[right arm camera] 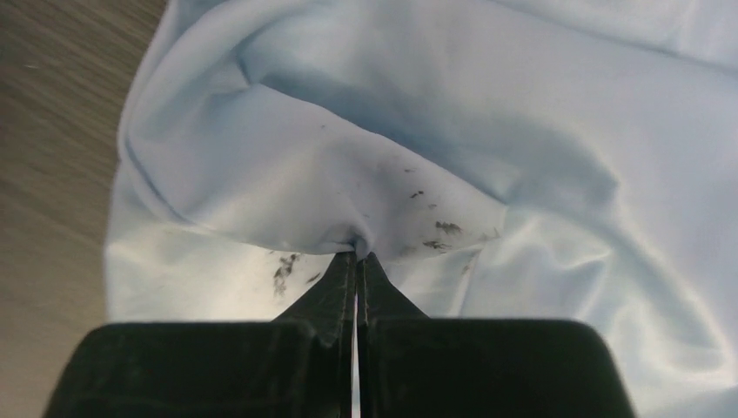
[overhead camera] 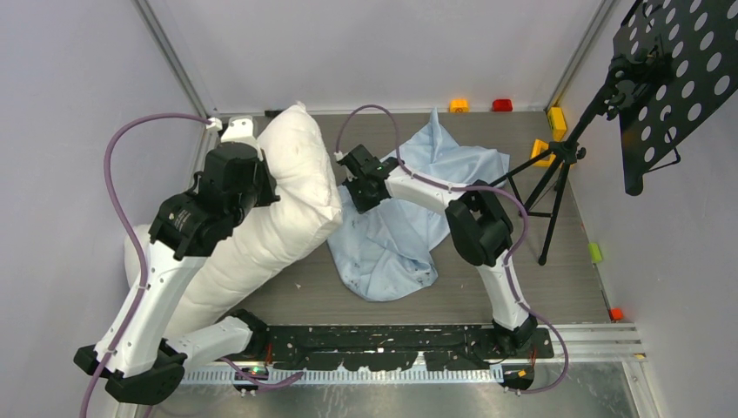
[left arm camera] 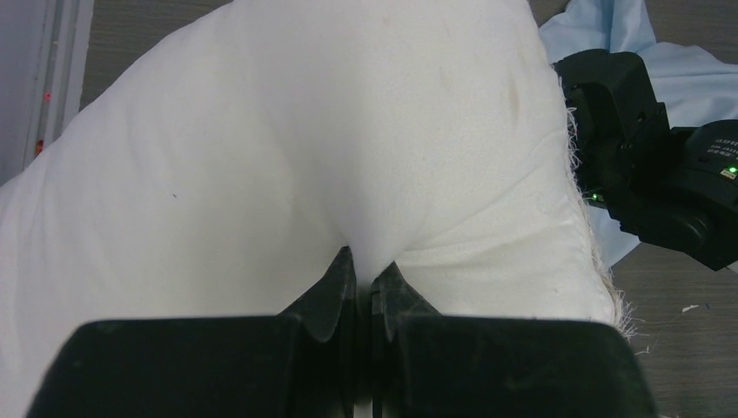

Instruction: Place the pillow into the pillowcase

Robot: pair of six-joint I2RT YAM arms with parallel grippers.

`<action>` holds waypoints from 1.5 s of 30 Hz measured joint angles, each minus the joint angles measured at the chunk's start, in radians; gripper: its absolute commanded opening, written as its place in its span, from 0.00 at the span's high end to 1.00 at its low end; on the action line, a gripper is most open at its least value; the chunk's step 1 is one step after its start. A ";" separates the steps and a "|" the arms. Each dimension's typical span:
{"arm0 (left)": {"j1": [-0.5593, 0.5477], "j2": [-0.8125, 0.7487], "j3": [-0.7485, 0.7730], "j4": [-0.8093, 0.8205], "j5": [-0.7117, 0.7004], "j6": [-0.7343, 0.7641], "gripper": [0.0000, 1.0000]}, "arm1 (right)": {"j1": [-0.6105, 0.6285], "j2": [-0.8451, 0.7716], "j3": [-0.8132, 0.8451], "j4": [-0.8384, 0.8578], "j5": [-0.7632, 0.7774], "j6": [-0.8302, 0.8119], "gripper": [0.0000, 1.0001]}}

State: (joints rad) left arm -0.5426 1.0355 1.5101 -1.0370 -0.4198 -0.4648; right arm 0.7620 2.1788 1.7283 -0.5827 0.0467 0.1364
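The plump white pillow (overhead camera: 287, 209) lies diagonally at the left of the table, its far end raised. My left gripper (overhead camera: 261, 187) is shut on a pinch of the pillow's fabric (left arm camera: 348, 131), seen between the fingertips in the left wrist view (left arm camera: 367, 266). The light blue pillowcase (overhead camera: 409, 218) lies crumpled to the right of the pillow, with dark smudges. My right gripper (overhead camera: 358, 193) is shut on a fold of the pillowcase (right arm camera: 487, 157), pinched at the fingertips in the right wrist view (right arm camera: 357, 255). The pillowcase's opening does not show.
A black tripod (overhead camera: 557, 174) with a perforated black panel (overhead camera: 674, 78) stands at the right. Small orange (overhead camera: 459, 105), red (overhead camera: 502, 104) and yellow (overhead camera: 557, 117) blocks sit along the back edge. Walls close in left and back. The right arm's wrist (left arm camera: 661, 174) is beside the pillow's end.
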 measured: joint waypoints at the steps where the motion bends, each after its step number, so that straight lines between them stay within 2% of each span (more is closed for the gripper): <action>1: 0.000 -0.002 -0.001 0.000 0.003 0.000 1.00 | 0.000 -0.003 0.007 -0.011 -0.024 0.031 1.00; 7: 0.000 -0.023 -0.010 0.001 0.018 0.000 1.00 | 0.000 -0.011 0.088 -0.026 -0.211 0.274 1.00; 12: 0.000 -0.060 -0.023 0.000 0.031 -0.003 1.00 | 0.005 0.032 0.215 0.057 -0.335 0.502 0.99; 18: 0.000 -0.090 -0.031 0.000 0.042 -0.007 1.00 | 0.010 0.245 0.401 0.186 -0.351 0.688 1.00; 24: 0.000 -0.100 -0.037 -0.001 0.051 -0.022 1.00 | 0.005 0.489 0.631 0.187 -0.299 0.758 0.99; 25: 0.000 -0.100 -0.039 -0.001 0.054 -0.025 1.00 | 0.002 0.522 0.671 0.184 -0.290 0.760 0.93; 29: 0.000 -0.100 -0.046 0.000 0.056 -0.026 1.00 | -0.026 0.582 0.767 0.169 -0.298 0.769 0.53; 31: 0.000 -0.102 -0.055 0.004 0.057 -0.027 1.00 | -0.049 0.576 0.774 0.172 -0.315 0.751 0.41; 34: 0.000 -0.108 -0.076 0.014 0.058 -0.030 1.00 | -0.073 0.538 0.746 0.165 -0.336 0.718 0.37; 39: 0.000 -0.113 -0.102 0.036 0.060 -0.031 1.00 | -0.111 0.385 0.651 0.095 -0.351 0.645 0.37; 42: 0.000 -0.120 -0.112 0.041 0.060 -0.031 1.00 | -0.118 0.231 0.534 0.045 -0.319 0.582 0.39; 45: 0.000 -0.133 -0.112 0.040 0.053 -0.031 1.00 | -0.109 0.027 0.338 0.025 -0.260 0.510 0.45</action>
State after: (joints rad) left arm -0.5426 0.9028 1.3979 -0.9966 -0.3668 -0.4957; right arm 0.6533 2.2055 2.0666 -0.5579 -0.2134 0.6468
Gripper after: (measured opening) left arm 0.042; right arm 0.591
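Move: The right hand already pinches the pillowcase near its left edge, close to the table; the pillow's raised end overhangs about 14 cm to its left and 3 cm ahead, some 19 cm up. The rest of the pillowcase centres about 9 cm right and 2 cm back, 2 cm lower; the pillow's main body lies roughly 30 cm left and 14 cm back, 6 cm up. From the left hand, which pinches the pillow, that raised end lies about 14 cm ahead, 5 cm right and 9 cm down. Still pinching the pillowcase, the right hand sweeps its edge about 17 cm left, arching up some 9 cm, then forward and down low under the raised pillow end, rolling about 40 degrees left side up. There the fingers open wide and let go, and the hand backs out rightward and up. The left hand keeps its pinch on the pillow and eases back about 2 cm. ##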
